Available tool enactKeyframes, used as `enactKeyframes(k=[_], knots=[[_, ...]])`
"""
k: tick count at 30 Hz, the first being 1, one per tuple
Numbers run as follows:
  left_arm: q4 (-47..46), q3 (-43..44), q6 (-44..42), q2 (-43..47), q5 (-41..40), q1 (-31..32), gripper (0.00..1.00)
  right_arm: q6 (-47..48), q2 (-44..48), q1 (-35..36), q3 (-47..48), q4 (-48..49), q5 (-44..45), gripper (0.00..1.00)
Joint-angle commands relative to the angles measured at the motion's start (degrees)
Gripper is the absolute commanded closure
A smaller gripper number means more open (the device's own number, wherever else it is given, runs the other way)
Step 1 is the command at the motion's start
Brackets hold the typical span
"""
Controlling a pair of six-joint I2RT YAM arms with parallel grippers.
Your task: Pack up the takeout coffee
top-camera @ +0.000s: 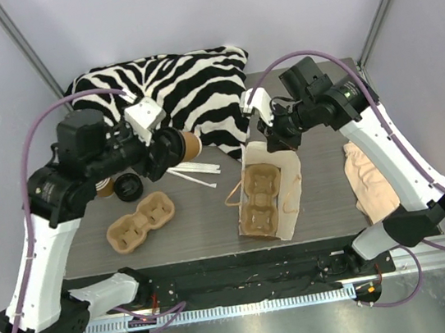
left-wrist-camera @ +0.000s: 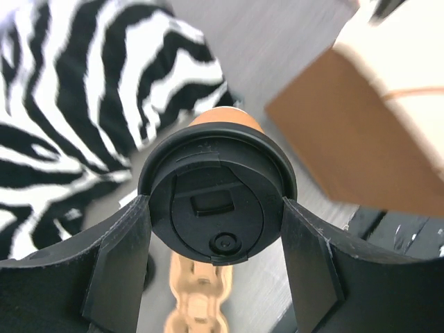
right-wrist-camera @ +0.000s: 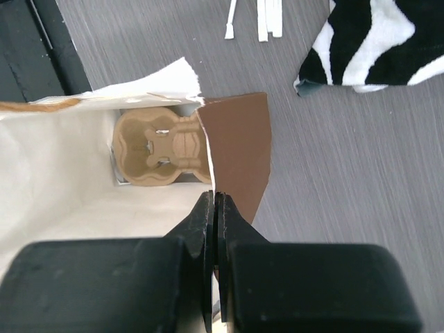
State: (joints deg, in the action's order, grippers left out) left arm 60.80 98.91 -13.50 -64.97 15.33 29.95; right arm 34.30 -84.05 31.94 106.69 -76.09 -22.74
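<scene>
The takeout coffee [left-wrist-camera: 217, 191], a brown paper cup with a black lid, hangs lying sideways above the table, and my left gripper [left-wrist-camera: 216, 232] is shut on it at the lid's rim. In the top view the coffee [top-camera: 189, 145] points toward the paper bag [top-camera: 287, 182]. The bag lies open with a pulp cup carrier [top-camera: 260, 198] inside. My right gripper [top-camera: 272, 139] is shut on the bag's upper edge. In the right wrist view the right gripper [right-wrist-camera: 216, 201] pinches the bag's rim [right-wrist-camera: 236, 139], and the carrier [right-wrist-camera: 161, 148] shows deep inside.
A second pulp carrier [top-camera: 141, 222] lies at front left, with a loose black lid [top-camera: 128, 186] and brown cups [top-camera: 104, 188] behind it. White stir sticks [top-camera: 194, 170] lie mid-table. A zebra pillow [top-camera: 169, 83] fills the back; a beige cloth [top-camera: 369, 175] lies at right.
</scene>
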Motion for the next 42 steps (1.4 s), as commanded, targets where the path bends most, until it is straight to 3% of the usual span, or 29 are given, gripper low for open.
enactKeyframes(k=[1, 7, 17, 24, 30, 42], knots=[[4.15, 10.21, -1.27, -2.78, 6.97, 0.1, 0.77, -3.98, 2.84, 0.4, -1.84, 3.76, 2.26, 0.99], [6.61, 21.47, -4.51, -8.41, 4.8, 8.33, 0.77, -5.74, 2.14, 0.4, -2.9, 4.99, 3.41, 0.99], [7.76, 28.44, -8.21, -14.39, 2.51, 23.21, 0.77, -7.76, 1.79, 0.4, -4.13, 5.96, 4.29, 0.99], [7.5, 27.38, -10.75, -16.32, -1.61, 30.94, 0.77, -8.38, 1.26, 0.4, -3.6, 6.22, 4.64, 0.99], [8.2, 24.32, -14.71, -18.26, -9.79, 36.92, 0.78, -8.64, 0.82, 0.4, -2.63, 6.05, 4.46, 0.99], [2.32, 12.19, -19.2, -19.05, -12.26, 37.37, 0.8, -9.08, 1.79, 0.31, -3.16, 6.05, 1.48, 0.99]])
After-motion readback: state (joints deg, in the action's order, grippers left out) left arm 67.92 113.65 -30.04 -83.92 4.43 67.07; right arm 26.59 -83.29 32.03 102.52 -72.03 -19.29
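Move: The lidded coffee cup is already in the left fingers. The bag mouth it is bound for centres about 20 cm to that hand's right, 8 cm back and 10 cm lower. Inside the bag the cup tray lies some 36 cm below the hand, 20 cm to its right and 2 cm back; the spare tray on the table is roughly 15 cm left, level with it and 37 cm down. From the right hand the mouth centres about 11 cm back, 3 cm left and 2 cm lower. Still gripping the coffee cup by its lid, the left hand carries it about 15 cm right and 8 cm back to the bag mouth, first rising some 7 cm, then sinking about 10 cm at the end. It swings some 35 degrees clockwise and tips the cup's base further down. The right hand keeps its pinch on the bag's far rim, easing down slightly and turning a little clockwise. ##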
